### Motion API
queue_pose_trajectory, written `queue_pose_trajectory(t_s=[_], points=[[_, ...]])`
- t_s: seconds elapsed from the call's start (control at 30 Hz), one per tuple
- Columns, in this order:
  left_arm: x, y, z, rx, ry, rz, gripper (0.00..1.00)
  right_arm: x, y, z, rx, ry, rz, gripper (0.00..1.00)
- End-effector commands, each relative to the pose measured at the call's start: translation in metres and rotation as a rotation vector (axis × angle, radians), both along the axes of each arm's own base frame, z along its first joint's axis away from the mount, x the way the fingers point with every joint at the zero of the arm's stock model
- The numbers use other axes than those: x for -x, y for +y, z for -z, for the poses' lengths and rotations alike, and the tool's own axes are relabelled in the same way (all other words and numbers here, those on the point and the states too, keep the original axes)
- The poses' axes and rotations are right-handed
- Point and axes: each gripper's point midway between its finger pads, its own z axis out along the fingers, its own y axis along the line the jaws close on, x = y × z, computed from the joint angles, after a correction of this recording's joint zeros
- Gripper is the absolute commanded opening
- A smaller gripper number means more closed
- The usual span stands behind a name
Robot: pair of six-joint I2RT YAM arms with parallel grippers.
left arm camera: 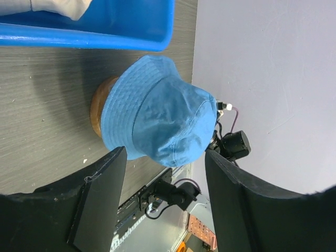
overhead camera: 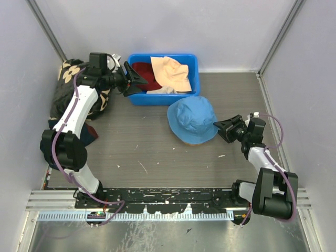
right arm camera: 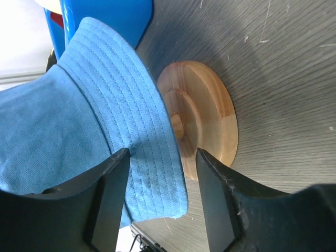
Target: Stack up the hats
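Note:
A light blue hat (overhead camera: 192, 119) sits on a round wooden stand (right arm camera: 207, 118) mid-table. A dark red hat (overhead camera: 147, 74) and a cream hat (overhead camera: 171, 72) lie in the blue bin (overhead camera: 195, 65) at the back, with more pale fabric (overhead camera: 161, 91) under them. My left gripper (overhead camera: 136, 81) hovers open at the bin's left wall, nothing between its fingers (left arm camera: 102, 199). My right gripper (overhead camera: 227, 129) is at the blue hat's right side. Its jaws stand open around the hat's brim (right arm camera: 152, 152), which touches one finger (right arm camera: 110, 194).
A black blanket with cream flowers (overhead camera: 67, 86) is bunched at the back left, and a navy cloth with red trim (overhead camera: 88, 131) lies in front of it. Grey walls close the table on three sides. The arms' base rail (overhead camera: 168, 202) runs along the near edge.

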Motion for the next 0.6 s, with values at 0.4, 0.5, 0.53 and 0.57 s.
queue_pose_trajectory(t_s=[0.4, 0.5, 0.53, 0.57], points=[[-0.045, 0.020, 0.041, -0.195, 0.007, -0.070, 0.71, -0.032, -0.059, -0.024, 0.388, 0.072, -0.019, 0.84], [-0.070, 0.028, 0.055, -0.246, 0.004, -0.110, 0.68, -0.036, -0.072, -0.020, 0.439, 0.099, -0.007, 0.84], [-0.079, 0.031, 0.058, -0.269, -0.001, -0.124, 0.67, -0.038, -0.075, -0.022, 0.443, 0.097, -0.001, 0.84], [-0.090, 0.034, 0.063, -0.299, -0.004, -0.142, 0.66, -0.040, -0.077, -0.024, 0.445, 0.094, 0.005, 0.84]])
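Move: Ahead of the open left hand by about 15 cm, 4 cm to its right and some 25 cm below it, lies the dark red hat in the blue box; the peach hat is about 11 cm to the right of the red one, and the grey hat about 10 cm ahead and 11 cm right of the hand. The blue hat sits on the wooden stand, its middle roughly 13 cm left of the right hand, 2 cm ahead and 5 cm higher, its brim at the fingers. Opening wider, the right hand comes free of the blue hat's brim and draws off about 6 cm to the right and 4 cm forward, arching up then partly down while rolling some 20 degrees, left side down. After a short wait the left hand sets off forward and down towards the red hat, about 6 cm out and 5 cm lower, fingers still open, its left side rolling up slightly. ##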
